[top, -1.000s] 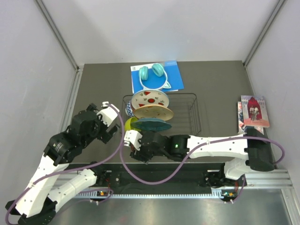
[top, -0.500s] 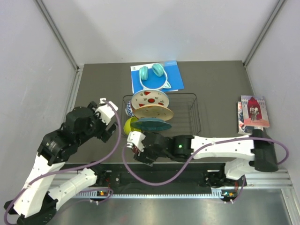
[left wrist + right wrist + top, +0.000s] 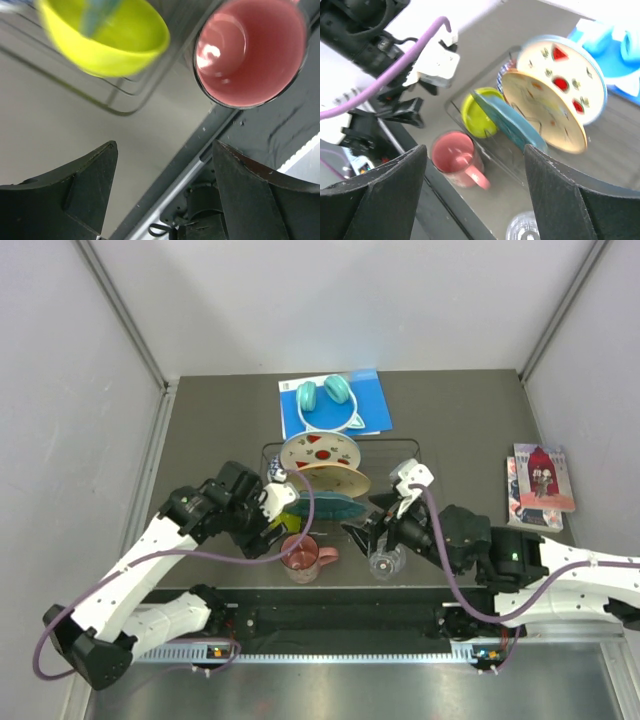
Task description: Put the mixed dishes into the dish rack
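The dish rack (image 3: 412, 480) holds the watermelon plate (image 3: 318, 448), the floral plate (image 3: 335, 480) and the teal plate (image 3: 325, 506) upright, with the lime-green bowl (image 3: 278, 504) and small patterned bowl (image 3: 272, 474) at its left end. The pink mug (image 3: 300, 558) and the clear glass (image 3: 385, 562) stand upright on the table in front of the rack. My left gripper (image 3: 272, 534) hovers open just left of the mug (image 3: 250, 50), empty. My right gripper (image 3: 362, 534) is open and empty, above and behind the glass (image 3: 525, 227), looking toward the mug (image 3: 454, 157).
A blue book (image 3: 365, 405) with teal headphones (image 3: 326, 395) lies behind the rack. Picture books (image 3: 540, 480) lie at the right edge. The table's front edge and black rail (image 3: 340, 610) run just in front of the mug and glass.
The right arm has swung from across the front back to the right, uncovering the mug and glass. The left arm has moved in toward the mug.
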### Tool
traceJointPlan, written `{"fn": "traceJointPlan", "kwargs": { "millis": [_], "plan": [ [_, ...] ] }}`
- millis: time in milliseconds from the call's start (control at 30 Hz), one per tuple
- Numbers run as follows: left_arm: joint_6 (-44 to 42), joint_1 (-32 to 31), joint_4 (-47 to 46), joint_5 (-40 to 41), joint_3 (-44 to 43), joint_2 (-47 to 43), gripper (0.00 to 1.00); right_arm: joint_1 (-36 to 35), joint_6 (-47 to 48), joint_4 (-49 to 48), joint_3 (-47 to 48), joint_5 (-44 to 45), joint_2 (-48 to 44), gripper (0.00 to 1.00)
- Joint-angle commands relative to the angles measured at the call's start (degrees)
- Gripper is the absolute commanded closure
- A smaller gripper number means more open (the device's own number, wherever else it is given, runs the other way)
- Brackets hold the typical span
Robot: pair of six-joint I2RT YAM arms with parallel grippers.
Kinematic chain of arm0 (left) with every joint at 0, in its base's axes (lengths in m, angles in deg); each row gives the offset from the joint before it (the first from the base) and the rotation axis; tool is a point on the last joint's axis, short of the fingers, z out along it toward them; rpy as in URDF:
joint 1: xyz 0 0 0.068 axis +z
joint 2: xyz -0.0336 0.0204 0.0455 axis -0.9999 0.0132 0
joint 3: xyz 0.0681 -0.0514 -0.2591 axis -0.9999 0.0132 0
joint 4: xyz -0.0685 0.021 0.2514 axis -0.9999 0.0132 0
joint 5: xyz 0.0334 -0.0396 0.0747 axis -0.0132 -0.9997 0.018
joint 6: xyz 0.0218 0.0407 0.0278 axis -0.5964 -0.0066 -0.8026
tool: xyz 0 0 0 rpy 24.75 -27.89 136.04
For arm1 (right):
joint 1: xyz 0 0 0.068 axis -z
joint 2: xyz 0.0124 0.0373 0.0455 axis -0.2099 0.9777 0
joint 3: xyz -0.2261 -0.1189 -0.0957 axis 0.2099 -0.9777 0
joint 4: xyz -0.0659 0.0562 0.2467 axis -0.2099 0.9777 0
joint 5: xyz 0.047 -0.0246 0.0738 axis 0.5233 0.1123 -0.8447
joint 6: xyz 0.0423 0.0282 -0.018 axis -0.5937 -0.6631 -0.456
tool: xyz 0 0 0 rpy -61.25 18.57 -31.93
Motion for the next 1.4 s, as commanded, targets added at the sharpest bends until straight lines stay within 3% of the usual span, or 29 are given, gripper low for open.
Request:
{"fn": "traceJointPlan", "kwargs": {
  "millis": [0,667,767,800,933,1000,1067,1367],
  "plan": [
    [-2.27,-0.48,-3.75,-2.38,3.03,1.4,0.2,-0.79,-4.34,3.03,-2.04,5.38,-1.31,0.23],
    [1.16,-2.94,-7.54,-5.19,-1.71,12.39,0.31,-0.71,-5.4,4.27,-5.38,10.73,-4.74,0.22],
    [0.98,-3.03,-6.31,-4.5,-2.93,11.78,0.35,-0.36,-8.2,9.17,-4.25,16.59,-4.66,0.21],
    [0.81,-3.03,-5.87,-3.79,-3.46,11.51,0.37,0.34,-10.39,15.8,-3.46,18.72,-3.18,0.21],
    [0.46,-3.03,-3.76,3.05,-7.5,9.67,0.39,9.62,-24.95,29.64,-2.04,21.99,0.44,0.2],
    [-0.24,-2.77,-3.76,6.74,-8.83,8.35,0.41,14.82,-31.73,37.53,-2.57,20.16,2.54,0.21],
    [-0.6,-2.5,-3.76,7.29,-7.43,6.78,0.42,21.77,-36.41,39.33,-4.58,17.18,3.16,0.21],
    [-4.2,2.85,-8.15,9.22,2.5,6.58,0.48,40.76,-29.05,30.12,-11.26,2.15,6.58,0.23]
  ]
}}
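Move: The yellow-green bowl in the rack's front left corner lies about 6 cm ahead of the left hand, 4 cm to its right and some 4 cm lower; the mug is about 7 cm to that hand's right, 3 cm back and 4 cm down. From the high right hand, the glass lies about 9 cm right, 5 cm back and 22 cm down, the mug 12 cm left, 4 cm back and 21 cm down, and the rack's front right corner 17 cm right, 2 cm ahead and 22 cm down. The bowl is what the left hand closes in on: it first dips and edges about 4 cm right beside the mug, then goes forward and up, swings back left and starts to sink, the empty fingers narrowing. The right hand, open and empty, leaves the mug's side, first sinking, then sweeping right some 19 cm, down and forward to beside the rack's right side, swivelling clockwise and tipping downward. ##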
